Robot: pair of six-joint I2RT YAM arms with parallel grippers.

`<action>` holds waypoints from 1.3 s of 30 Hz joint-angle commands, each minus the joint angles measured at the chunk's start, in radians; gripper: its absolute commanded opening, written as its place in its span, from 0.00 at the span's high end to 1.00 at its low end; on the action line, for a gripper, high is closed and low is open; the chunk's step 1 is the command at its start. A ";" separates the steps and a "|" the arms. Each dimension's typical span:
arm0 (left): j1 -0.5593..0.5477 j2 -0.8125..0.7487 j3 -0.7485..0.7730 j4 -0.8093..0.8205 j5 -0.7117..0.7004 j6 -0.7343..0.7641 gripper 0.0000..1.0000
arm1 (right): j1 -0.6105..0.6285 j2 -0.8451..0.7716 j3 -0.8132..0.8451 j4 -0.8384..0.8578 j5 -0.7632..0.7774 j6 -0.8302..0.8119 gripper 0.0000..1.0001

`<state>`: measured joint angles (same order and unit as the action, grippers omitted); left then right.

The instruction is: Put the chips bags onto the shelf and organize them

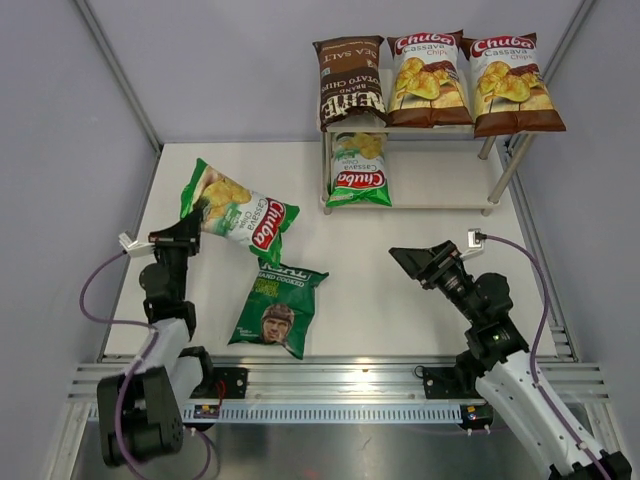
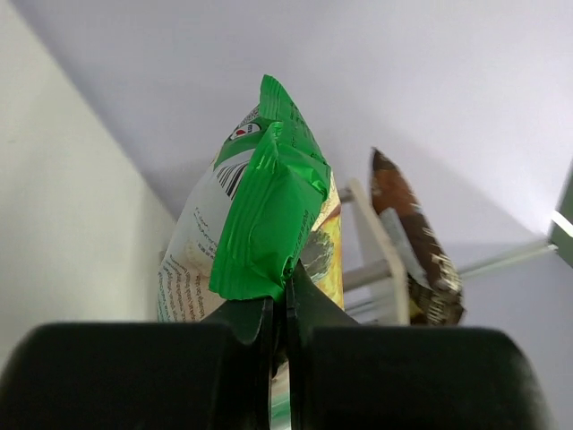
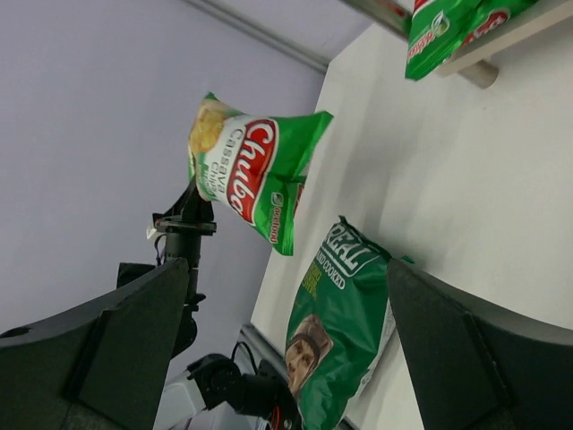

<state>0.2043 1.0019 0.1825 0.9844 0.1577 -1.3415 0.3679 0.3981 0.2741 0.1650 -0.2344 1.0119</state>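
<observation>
My left gripper (image 1: pixel 195 228) (image 2: pixel 286 296) is shut on the crimped edge of a green-and-white Chuba bag (image 1: pixel 240 212) (image 2: pixel 269 215) (image 3: pixel 251 175), which hangs in the air above the table's left side. A dark green REAL bag (image 1: pixel 278 310) (image 3: pixel 345 331) lies flat near the front. My right gripper (image 1: pixel 412 262) (image 3: pixel 286 269) is open and empty, facing that bag from the right. The shelf (image 1: pixel 440 175) (image 2: pixel 380 251) (image 3: pixel 501 36) carries a brown Kettle bag (image 1: pixel 350 80) (image 2: pixel 416 251) and two brown-and-white Chuba bags (image 1: pixel 430 78) (image 1: pixel 510 85) on top. A green Chuba bag (image 1: pixel 360 170) (image 3: pixel 439 27) lies on its lower board.
Grey walls close in the white table (image 1: pixel 420 310) on the left, back and right. A metal rail (image 1: pixel 340 380) with both arm bases runs along the front edge. The lower shelf board is bare to the right of its bag.
</observation>
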 commanded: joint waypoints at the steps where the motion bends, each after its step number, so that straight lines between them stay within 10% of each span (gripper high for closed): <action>1: -0.003 -0.213 -0.044 -0.083 0.043 -0.039 1.00 | -0.001 0.103 -0.029 0.252 -0.156 0.088 0.01; 6: -0.009 -0.632 -0.060 -0.395 0.086 -0.128 1.00 | 0.052 0.344 -0.032 0.606 -0.308 0.186 0.00; 11: -0.045 -0.752 -0.058 -0.421 0.158 -0.272 1.00 | 0.398 0.468 0.014 0.709 -0.149 0.061 0.01; 21: -0.111 -0.870 0.031 -0.480 0.235 -0.438 1.00 | 0.678 0.705 0.056 1.056 0.141 -0.108 0.00; 39: -0.186 -0.965 0.031 -0.521 0.263 -0.467 1.00 | 0.747 0.898 0.277 1.162 0.139 -0.209 0.01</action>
<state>0.0433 0.0517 0.1791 0.4278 0.3397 -1.7840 1.0973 1.2930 0.4652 1.2362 -0.1169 0.8684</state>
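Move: The left hand already pinches the green Chuba bag by its left end, the bag's middle about 10 cm right, 1 ahead and 4 below. The REAL bag lies on the table, 15 cm back, 18 right and 18 below that hand. From the empty right hand, the Chuba bag's middle is roughly 43 cm left, 12 ahead and 3 below; the REAL bag is 35 left, 3 back and 18 below. Left draws the Chuba bag 15 cm back, rising; open right hand sweeps 20 cm left around its end. ##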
